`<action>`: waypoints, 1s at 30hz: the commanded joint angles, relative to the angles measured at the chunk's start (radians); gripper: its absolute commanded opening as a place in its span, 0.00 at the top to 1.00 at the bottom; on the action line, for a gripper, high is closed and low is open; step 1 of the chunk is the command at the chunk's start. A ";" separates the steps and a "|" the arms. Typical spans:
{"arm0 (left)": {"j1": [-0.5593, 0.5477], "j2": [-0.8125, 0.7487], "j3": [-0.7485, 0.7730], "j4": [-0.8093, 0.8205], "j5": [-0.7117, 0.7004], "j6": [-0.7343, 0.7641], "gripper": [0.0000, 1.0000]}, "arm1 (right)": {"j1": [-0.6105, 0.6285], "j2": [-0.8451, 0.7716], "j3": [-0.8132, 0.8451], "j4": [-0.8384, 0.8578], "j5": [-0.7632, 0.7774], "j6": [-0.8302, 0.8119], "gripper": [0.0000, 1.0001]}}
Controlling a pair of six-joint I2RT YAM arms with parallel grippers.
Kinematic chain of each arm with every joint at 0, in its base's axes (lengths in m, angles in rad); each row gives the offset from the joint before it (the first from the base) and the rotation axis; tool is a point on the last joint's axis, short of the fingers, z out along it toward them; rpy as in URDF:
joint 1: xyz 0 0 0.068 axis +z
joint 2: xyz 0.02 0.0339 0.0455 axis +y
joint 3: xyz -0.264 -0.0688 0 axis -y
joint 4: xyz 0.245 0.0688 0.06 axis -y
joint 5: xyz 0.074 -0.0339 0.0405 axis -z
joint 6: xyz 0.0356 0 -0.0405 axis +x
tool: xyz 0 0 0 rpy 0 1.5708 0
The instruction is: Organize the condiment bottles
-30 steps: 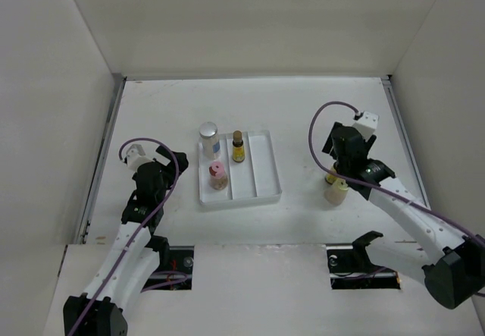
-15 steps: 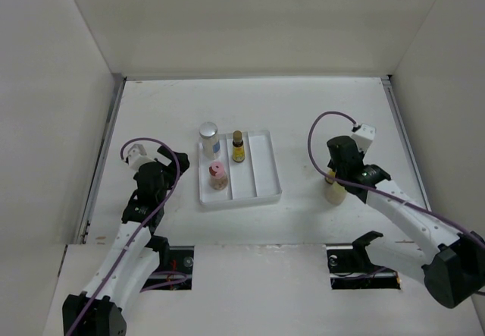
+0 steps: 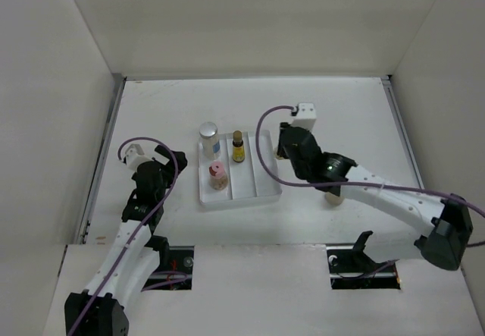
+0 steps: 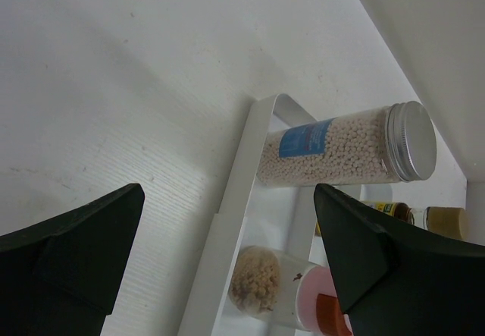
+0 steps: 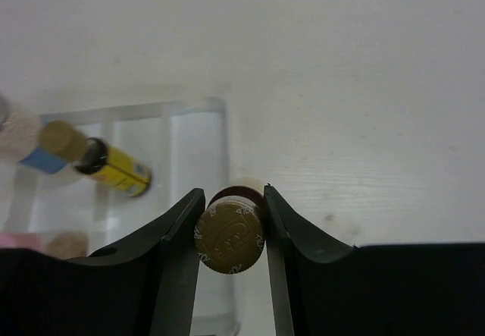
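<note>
My right gripper (image 5: 233, 193) is shut on a dark brown bottle with a gold cap (image 5: 229, 235), held just above the right edge of the white tray (image 5: 198, 127). From above, that gripper (image 3: 292, 152) hangs beside the tray (image 3: 258, 196), hiding the held bottle. In the tray stand a clear silver-capped bottle (image 3: 209, 137), a brown yellow-labelled bottle (image 3: 238, 148) and a pink-capped bottle (image 3: 218, 175). A squat cream bottle (image 3: 333, 194) stands on the table, partly under the right arm. My left gripper (image 4: 227, 196) is open left of the tray, with nothing between its fingers.
White walls close in the table on the left, back and right. The tray's right compartment (image 3: 267, 171) holds nothing. The right arm (image 3: 379, 192) stretches across the table from the lower right. A purple cable loops above each wrist.
The right gripper closed on the brown bottle beside the cream one, then carried it left to the tray's right edge. The cream bottle stayed. The left arm has not moved.
</note>
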State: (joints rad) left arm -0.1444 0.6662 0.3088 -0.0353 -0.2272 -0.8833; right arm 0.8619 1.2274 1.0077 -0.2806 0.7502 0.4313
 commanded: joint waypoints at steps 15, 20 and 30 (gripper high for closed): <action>0.003 0.003 -0.011 0.051 0.005 -0.005 0.00 | 0.249 0.395 0.243 0.190 -0.130 -0.013 0.74; 0.003 -0.007 -0.022 0.051 0.002 -0.002 0.00 | 0.262 0.432 0.226 0.187 -0.126 0.010 0.68; -0.007 -0.017 -0.017 0.051 0.002 0.000 0.00 | 0.271 0.189 0.105 0.149 -0.045 0.030 0.21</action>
State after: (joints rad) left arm -0.1455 0.6624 0.2920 -0.0322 -0.2272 -0.8875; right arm 1.1282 1.5764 1.1488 -0.1635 0.6331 0.4423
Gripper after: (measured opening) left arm 0.997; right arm 0.781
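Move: The spot for the held brown-capped bottle, the near part of the tray's middle compartment, is about 17 cm left of the right hand, 3 cm back and 17 cm below. The bottle already in that compartment stands some 18 cm left and 7 cm ahead; the pink-lidded jar is 24 cm left, 3 cm back; the silver-lidded jar 27 cm left, 8 cm ahead. From the left hand that spot is roughly 24 cm right, 6 cm back, 7 cm below. The brown-capped bottle, still gripped near its cap, is swung about 17 cm left over the tray by the right hand, drawing back slightly and turning some 20 degrees counter-clockwise. The hand then sinks about 8 cm to set it down in the middle compartment, opens the fingers wide, and starts up and slightly back, clear of the cap. ##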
